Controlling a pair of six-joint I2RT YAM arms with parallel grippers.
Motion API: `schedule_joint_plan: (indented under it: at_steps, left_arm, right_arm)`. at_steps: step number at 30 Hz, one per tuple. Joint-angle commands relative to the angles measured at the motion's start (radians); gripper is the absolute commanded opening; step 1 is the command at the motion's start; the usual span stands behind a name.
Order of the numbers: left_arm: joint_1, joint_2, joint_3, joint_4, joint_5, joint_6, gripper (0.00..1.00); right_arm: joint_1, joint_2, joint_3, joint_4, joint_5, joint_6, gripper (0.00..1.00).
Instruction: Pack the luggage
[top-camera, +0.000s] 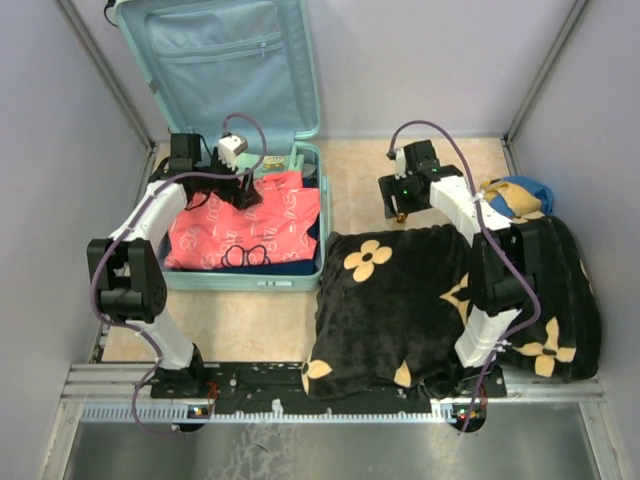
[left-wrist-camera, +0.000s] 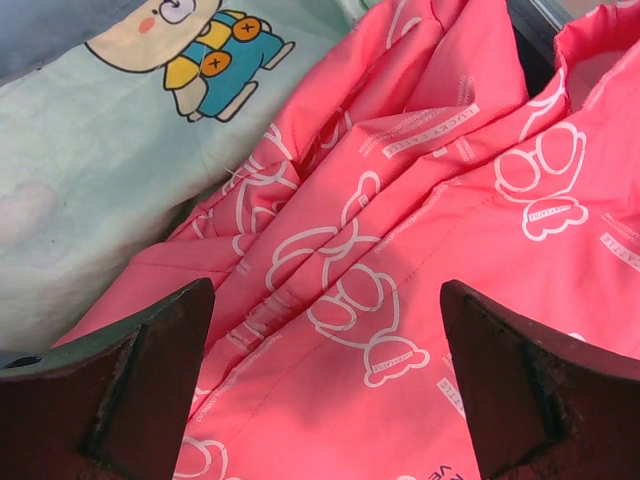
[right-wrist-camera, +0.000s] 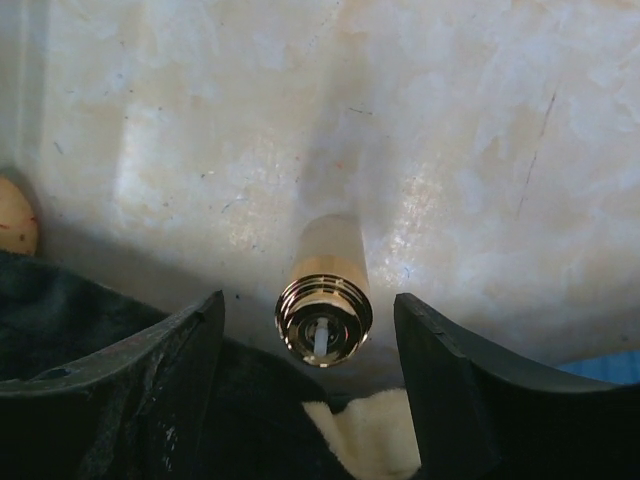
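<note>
The luggage (top-camera: 215, 60) lies open at the back left, its lid upright against the wall. A pink printed garment (top-camera: 240, 225) fills its lower half. My left gripper (top-camera: 238, 188) hovers just over that garment (left-wrist-camera: 400, 200), jaws wide open with nothing between them (left-wrist-camera: 325, 340). My right gripper (top-camera: 400, 208) points down at the table behind the black blanket. A small bottle with a shiny gold top (right-wrist-camera: 323, 300) stands between its open fingers (right-wrist-camera: 470, 390), with a gap on each side.
A black blanket with tan flowers (top-camera: 400, 300) covers the middle and right of the table. A blue and yellow bundle (top-camera: 515, 195) lies at the far right. Pale mint fabric with a cartoon figure (left-wrist-camera: 100, 130) sits beside the pink garment. Walls close in on three sides.
</note>
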Motion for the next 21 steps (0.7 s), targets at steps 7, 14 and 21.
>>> schedule_joint_plan:
  at_steps: [7, 14, 21]
  left_arm:
    - [0.002, 0.02, 0.064, 0.012, -0.015, -0.015, 1.0]
    - [0.002, 0.001, 0.065, 0.008, -0.01, -0.013, 1.0]
    - [0.002, -0.047, 0.069, 0.047, 0.025, -0.011, 1.0]
  right_arm:
    - [0.011, 0.09, -0.001, 0.05, 0.068, 0.044, 0.48]
    - [0.01, 0.054, 0.036, 0.02, 0.052, 0.044, 0.2]
    - [-0.023, -0.048, 0.108, 0.023, -0.032, 0.031, 0.1]
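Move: The gold-topped bottle stands upright almost straight below the right hand, its middle about 6 cm down and no more than 1 cm ahead. The flowered black blanket's middle is roughly 20 cm back from the hand, with its far edge just behind the bottle. The blue-and-yellow cloth lies some 25 cm to the right and 4 cm farther out. From the left hand, idle over the suitcase, the bottle is about 31 cm to the right, 5 cm back and 12 cm lower. The right hand's fingers pinch the gold neck of the bottle from both sides. The already half-closed hand sinks about 4 cm nearly straight down over it, tipping some 5 degrees, and narrows its fingers onto the neck on the way. It then holds still with the grip kept before starting back up by about 1 cm. ##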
